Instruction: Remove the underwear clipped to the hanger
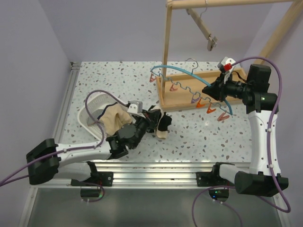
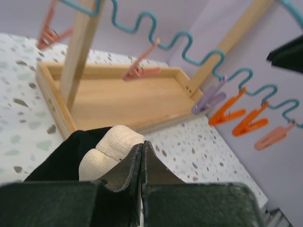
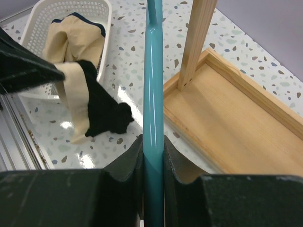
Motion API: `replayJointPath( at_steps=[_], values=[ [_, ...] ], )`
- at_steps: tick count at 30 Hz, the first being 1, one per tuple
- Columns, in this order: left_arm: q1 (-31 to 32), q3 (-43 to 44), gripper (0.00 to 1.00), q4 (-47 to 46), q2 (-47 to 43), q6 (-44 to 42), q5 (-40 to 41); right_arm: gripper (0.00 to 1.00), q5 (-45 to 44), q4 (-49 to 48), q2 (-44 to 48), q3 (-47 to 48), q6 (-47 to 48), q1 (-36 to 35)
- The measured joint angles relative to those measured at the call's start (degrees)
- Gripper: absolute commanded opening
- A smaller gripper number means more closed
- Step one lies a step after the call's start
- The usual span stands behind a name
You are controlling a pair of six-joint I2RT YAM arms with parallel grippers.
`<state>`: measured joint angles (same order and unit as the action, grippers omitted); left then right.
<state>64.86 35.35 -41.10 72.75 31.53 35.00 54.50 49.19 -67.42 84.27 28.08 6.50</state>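
Note:
My left gripper (image 1: 156, 120) is shut on the black underwear (image 1: 164, 124), which hangs from it well above the table, right of the basket. Its pale waistband (image 2: 113, 144) bulges beside the closed jaws (image 2: 142, 146). The right wrist view shows the black pair (image 3: 106, 113) dangling. The beige pair (image 1: 113, 120) lies in the white basket (image 1: 84, 111). The grey striped pair is hidden. My right gripper (image 1: 209, 90) is shut on the teal wavy hanger (image 1: 189, 73), whose bar (image 3: 152, 71) runs between its jaws (image 3: 153, 142). The hanger's clips (image 2: 227, 116) hold nothing.
The wooden rack stands at the back right, with a tray base (image 1: 189, 101) and an upright post (image 1: 166, 47). A second wooden hanger (image 1: 203, 30) hangs from its top bar. A metal rail (image 1: 156, 168) runs along the table's near edge.

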Motion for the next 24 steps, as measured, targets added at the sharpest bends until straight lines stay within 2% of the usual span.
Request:
replayJointPath(
  at_steps=[8, 15, 19, 24],
  values=[
    [0.0, 1.8, 0.00, -0.5, -15.0, -18.6, 13.9, 0.00, 0.0, 0.0, 0.0, -0.1, 0.0, 0.0],
    [-0.1, 1.3, 0.00, -1.7, -24.1, -30.1, 24.0, 0.00, 0.0, 0.0, 0.0, -0.1, 0.0, 0.0],
    [-0.5, 0.7, 0.00, -3.5, -27.0, -36.8, 28.2, 0.00, 0.0, 0.0, 0.0, -0.1, 0.0, 0.0],
    [-1.7, 0.7, 0.00, -3.2, -26.9, -39.8, 30.3, 0.00, 0.0, 0.0, 0.0, -0.1, 0.0, 0.0]
  ],
)
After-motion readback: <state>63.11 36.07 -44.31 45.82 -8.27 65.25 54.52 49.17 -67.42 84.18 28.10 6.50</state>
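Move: Dangling from the left fingers is the black-and-cream underwear; the white basket it goes to lies about 22 cm left of this hand, some 6 cm ahead and 20 cm below, with the beige garment in it around 20 cm left, 8 cm ahead and 18 cm down. The hanger's left end is roughly 15 cm ahead, level sideways and 8 cm above. From the right hand the basket is about 45 cm left, 2 cm ahead and 31 cm down. Swinging about 20 cm to the left and climbing some 12 cm, the left hand carries the pinched underwear away from the hanger and over the basket, with the rise levelling off in the second half. The wrist turns counter-clockwise roughly 35 degrees and tips up a little; the fingers stay shut. The right hand holds the hanger still. ##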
